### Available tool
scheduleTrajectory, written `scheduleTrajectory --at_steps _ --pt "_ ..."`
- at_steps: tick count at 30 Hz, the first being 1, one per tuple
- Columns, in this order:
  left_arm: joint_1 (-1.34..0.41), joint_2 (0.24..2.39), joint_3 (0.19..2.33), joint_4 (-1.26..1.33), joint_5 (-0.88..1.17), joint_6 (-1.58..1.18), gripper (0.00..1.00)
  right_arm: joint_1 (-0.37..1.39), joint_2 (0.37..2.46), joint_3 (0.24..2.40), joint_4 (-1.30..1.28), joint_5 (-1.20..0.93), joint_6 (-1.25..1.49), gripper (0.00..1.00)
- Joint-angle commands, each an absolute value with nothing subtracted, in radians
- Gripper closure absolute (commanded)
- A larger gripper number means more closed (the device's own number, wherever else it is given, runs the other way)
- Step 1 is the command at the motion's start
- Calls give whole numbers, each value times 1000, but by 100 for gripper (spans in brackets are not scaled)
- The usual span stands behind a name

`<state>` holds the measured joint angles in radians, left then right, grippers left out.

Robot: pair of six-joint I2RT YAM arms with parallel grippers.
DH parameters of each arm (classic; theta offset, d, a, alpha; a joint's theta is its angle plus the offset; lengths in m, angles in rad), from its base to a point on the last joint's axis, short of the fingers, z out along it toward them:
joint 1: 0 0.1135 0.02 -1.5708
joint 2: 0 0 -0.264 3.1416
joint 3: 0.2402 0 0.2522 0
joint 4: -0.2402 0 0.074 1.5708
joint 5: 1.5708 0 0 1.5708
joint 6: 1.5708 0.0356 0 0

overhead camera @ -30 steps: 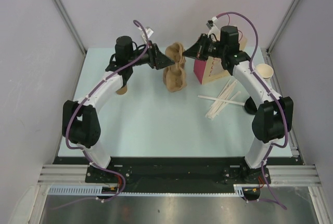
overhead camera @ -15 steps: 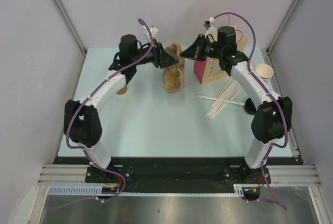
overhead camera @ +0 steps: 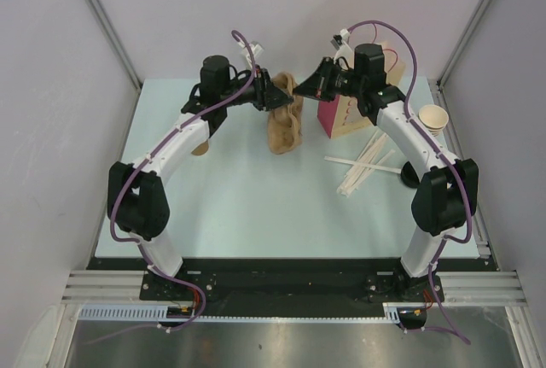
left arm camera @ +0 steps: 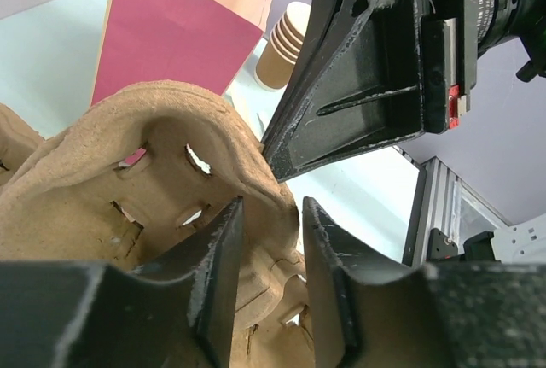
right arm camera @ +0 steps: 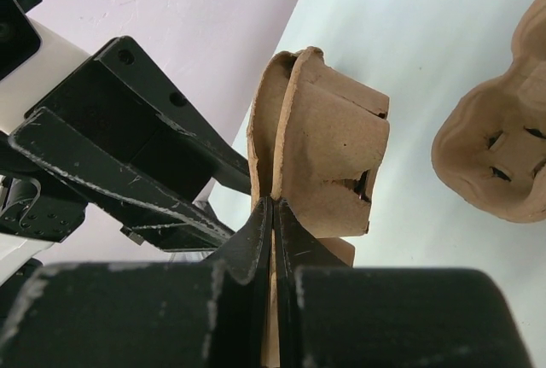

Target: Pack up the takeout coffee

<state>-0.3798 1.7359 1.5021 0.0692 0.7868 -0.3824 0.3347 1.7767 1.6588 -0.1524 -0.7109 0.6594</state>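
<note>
A brown pulp cup carrier [overhead camera: 287, 86] hangs between my two grippers at the back of the table. My right gripper [right arm camera: 273, 204] is shut on its thin edge [right arm camera: 320, 142]. My left gripper [left arm camera: 271, 214] straddles the carrier's ridge [left arm camera: 171, 163] from the other side, with its jaws apart and a gap showing beside the right finger. The lower part of the same carrier [overhead camera: 284, 133] hangs just below the grippers. The takeout coffee [overhead camera: 201, 146] shows only as a small brown cup, mostly hidden behind my left forearm.
A pink paper bag [overhead camera: 328, 116] stands right of the carrier, behind the right arm. A stack of pale lidless cups [overhead camera: 433, 117] sits at the right edge. Wooden stirrers [overhead camera: 367, 163] lie scattered in front of the bag.
My left gripper has moved right onto the carrier and its jaws have narrowed around the ridge. The right gripper has stayed shut on the carrier's edge and shifted slightly left.
</note>
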Motion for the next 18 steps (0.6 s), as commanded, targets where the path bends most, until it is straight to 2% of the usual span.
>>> scheduleTrajectory --at_steps 1,3,9,10,18 --pt "-387 1740 1549 77 779 -367 64 342 1770 1713 -127 -701 660 100" --pt "-387 1741 1552 69 776 -368 68 347 1772 1718 -127 -699 660 100" --pt "-384 1721 1539 78 772 -370 91 344 1775 1718 -138 -689 650 100" --pt "-383 1715 1537 80 773 -371 99 344 1776 1721 -140 -684 650 100" --pt "-350 1667 1526 49 736 -380 100 322 1787 1736 -175 -634 621 100"
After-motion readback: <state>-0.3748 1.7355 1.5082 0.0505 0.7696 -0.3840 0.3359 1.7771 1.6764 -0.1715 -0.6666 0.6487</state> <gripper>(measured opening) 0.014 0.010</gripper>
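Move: The held cup holder's rim already stands in the left hand's open finger gap; its middle lies about 4 cm back and 6 cm below that hand. From the left hand, the table holder is some 4 cm ahead and 25 cm down, the paper bag 5 cm ahead and 22 cm right, and the lidded cup 12 cm back and 26 cm left. From the right hand, which grips the same rim, the holder's middle is about 5 cm back, 3 cm left and 7 cm below. The left hand stays almost in place beside the right fingertips and closes its part-open fingers fully, pinching the thin rim of the raised cup holder from the left side. The right hand keeps its own pinch on the rim next to it, creeping only about half a centimetre forward late on, with hardly any turn of either wrist. ##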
